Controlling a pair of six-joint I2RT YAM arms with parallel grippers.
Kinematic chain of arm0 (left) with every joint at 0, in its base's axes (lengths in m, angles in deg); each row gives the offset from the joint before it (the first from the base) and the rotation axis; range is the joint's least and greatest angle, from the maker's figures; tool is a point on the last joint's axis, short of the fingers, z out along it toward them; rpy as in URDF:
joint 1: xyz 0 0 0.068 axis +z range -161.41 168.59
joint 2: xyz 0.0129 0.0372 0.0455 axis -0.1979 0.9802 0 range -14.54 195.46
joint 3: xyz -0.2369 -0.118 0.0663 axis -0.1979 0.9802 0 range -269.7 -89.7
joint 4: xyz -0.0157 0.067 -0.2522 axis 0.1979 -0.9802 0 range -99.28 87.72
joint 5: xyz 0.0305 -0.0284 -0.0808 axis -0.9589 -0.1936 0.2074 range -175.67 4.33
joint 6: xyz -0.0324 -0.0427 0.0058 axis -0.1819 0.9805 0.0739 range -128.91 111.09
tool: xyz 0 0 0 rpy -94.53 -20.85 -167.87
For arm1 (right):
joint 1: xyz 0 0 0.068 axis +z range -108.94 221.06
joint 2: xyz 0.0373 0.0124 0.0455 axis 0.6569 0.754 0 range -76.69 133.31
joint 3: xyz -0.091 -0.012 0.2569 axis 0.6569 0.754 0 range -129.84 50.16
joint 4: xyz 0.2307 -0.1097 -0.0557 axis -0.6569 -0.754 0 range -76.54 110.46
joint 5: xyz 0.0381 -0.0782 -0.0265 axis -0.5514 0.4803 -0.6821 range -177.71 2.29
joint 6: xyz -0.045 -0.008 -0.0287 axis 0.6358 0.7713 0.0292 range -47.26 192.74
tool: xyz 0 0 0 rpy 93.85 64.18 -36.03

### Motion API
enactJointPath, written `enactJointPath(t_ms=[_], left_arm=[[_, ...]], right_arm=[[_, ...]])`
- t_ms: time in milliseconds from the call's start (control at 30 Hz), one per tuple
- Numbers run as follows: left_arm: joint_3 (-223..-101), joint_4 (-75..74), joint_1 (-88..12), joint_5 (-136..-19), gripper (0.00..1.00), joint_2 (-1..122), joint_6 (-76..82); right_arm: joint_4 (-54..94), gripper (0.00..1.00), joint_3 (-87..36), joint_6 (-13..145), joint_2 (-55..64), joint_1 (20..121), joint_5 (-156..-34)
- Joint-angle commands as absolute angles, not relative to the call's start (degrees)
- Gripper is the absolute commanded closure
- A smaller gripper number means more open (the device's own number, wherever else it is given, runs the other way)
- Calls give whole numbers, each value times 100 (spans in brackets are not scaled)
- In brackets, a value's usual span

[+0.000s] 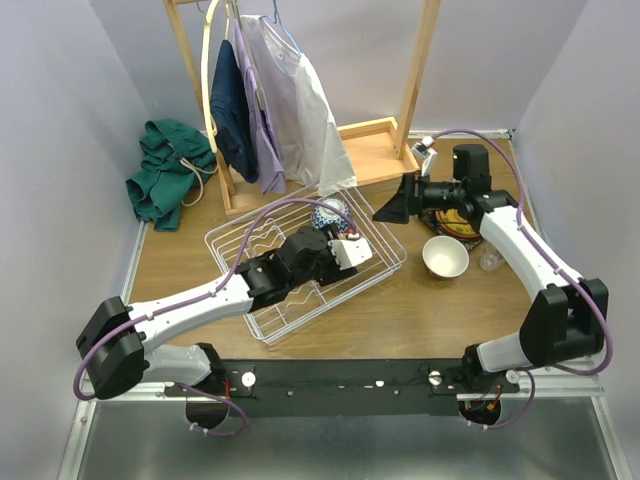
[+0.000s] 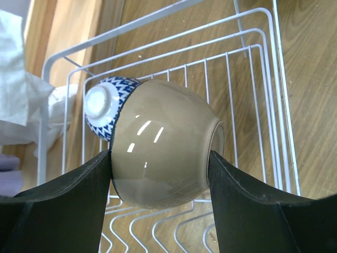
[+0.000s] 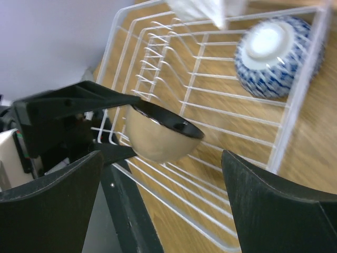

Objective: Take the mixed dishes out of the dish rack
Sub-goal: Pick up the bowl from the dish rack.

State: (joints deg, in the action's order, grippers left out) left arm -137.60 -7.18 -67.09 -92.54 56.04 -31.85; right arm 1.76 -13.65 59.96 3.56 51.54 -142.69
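The white wire dish rack (image 1: 228,252) sits mid-table. My left gripper (image 1: 350,250) reaches into it and is shut on a tan bowl (image 2: 163,147) with a black inside, held on its side well above the rack floor (image 2: 253,79). A blue-white bowl (image 1: 330,213) lies upside down in the rack's far corner, right behind the tan one (image 2: 102,108). My right gripper (image 1: 393,208) is open and empty beside the rack's right end, facing the held tan bowl (image 3: 158,142). The blue-white bowl (image 3: 274,58) and rack (image 3: 295,121) show there too.
A white bowl, a clear glass (image 1: 490,260) and stacked patterned plates (image 1: 462,224) stand on the table to the right, under my right arm. A wooden clothes stand (image 1: 300,100) with hanging clothes is behind the rack. A green cloth (image 1: 170,180) lies at far left.
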Motion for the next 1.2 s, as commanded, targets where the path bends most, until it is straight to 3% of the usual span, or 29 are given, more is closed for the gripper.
enactJointPath(t_ms=[0,400,700,900,1033,1167], left_arm=[[-13927,-140,-6863,-9499,41,5366,-3660],[-14068,-781,-7407,-9894,42,5234,-4213],[-14130,-861,-7452,-10157,41,5252,-4600],[-14174,-878,-7469,-10202,41,5261,-4662],[-14130,-861,-7478,-10219,39,5278,-4626],[-14051,-834,-7478,-10307,32,5269,-4556]], right_arm=[[-571,0,-2339,7131,1066,5652,-15177],[-3235,2,-3798,9478,2700,6478,-15802],[-4537,17,-4265,10648,3317,6874,-15978],[-4897,39,-4405,10991,3519,6980,-15996],[-4968,67,-4406,11053,3519,6989,-16004],[-4959,85,-4406,11053,3458,6980,-15996]])
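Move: The left hand already holds the brown bowl above the rack, the bowl's middle only about 2 cm ahead and 2 cm to the right of that hand point, 1 cm lower. From the open right hand the brown bowl lies some 13 cm to the left, 6 cm back and 7 cm down. The blue-patterned bowl is about 17 cm left, 5 cm ahead and 15 cm below the right hand; the white bowl is roughly 16 cm right, 11 cm back and 20 cm below. The right hand sweeps left about 10 cm and back about 8 cm to the brown bowl, rising slightly at first and then sinking, while it turns some 45 degrees counter-clockwise; near the end its wide-open fingers close most of the way across the bowl's rim, one finger inside and one outside. The left hand keeps its grip and draws the bowl back a couple of centimetres towards the base, tilting about 15 degrees so its left side rises and its fingers point less steeply down, then holds it nearly still for the other hand. ##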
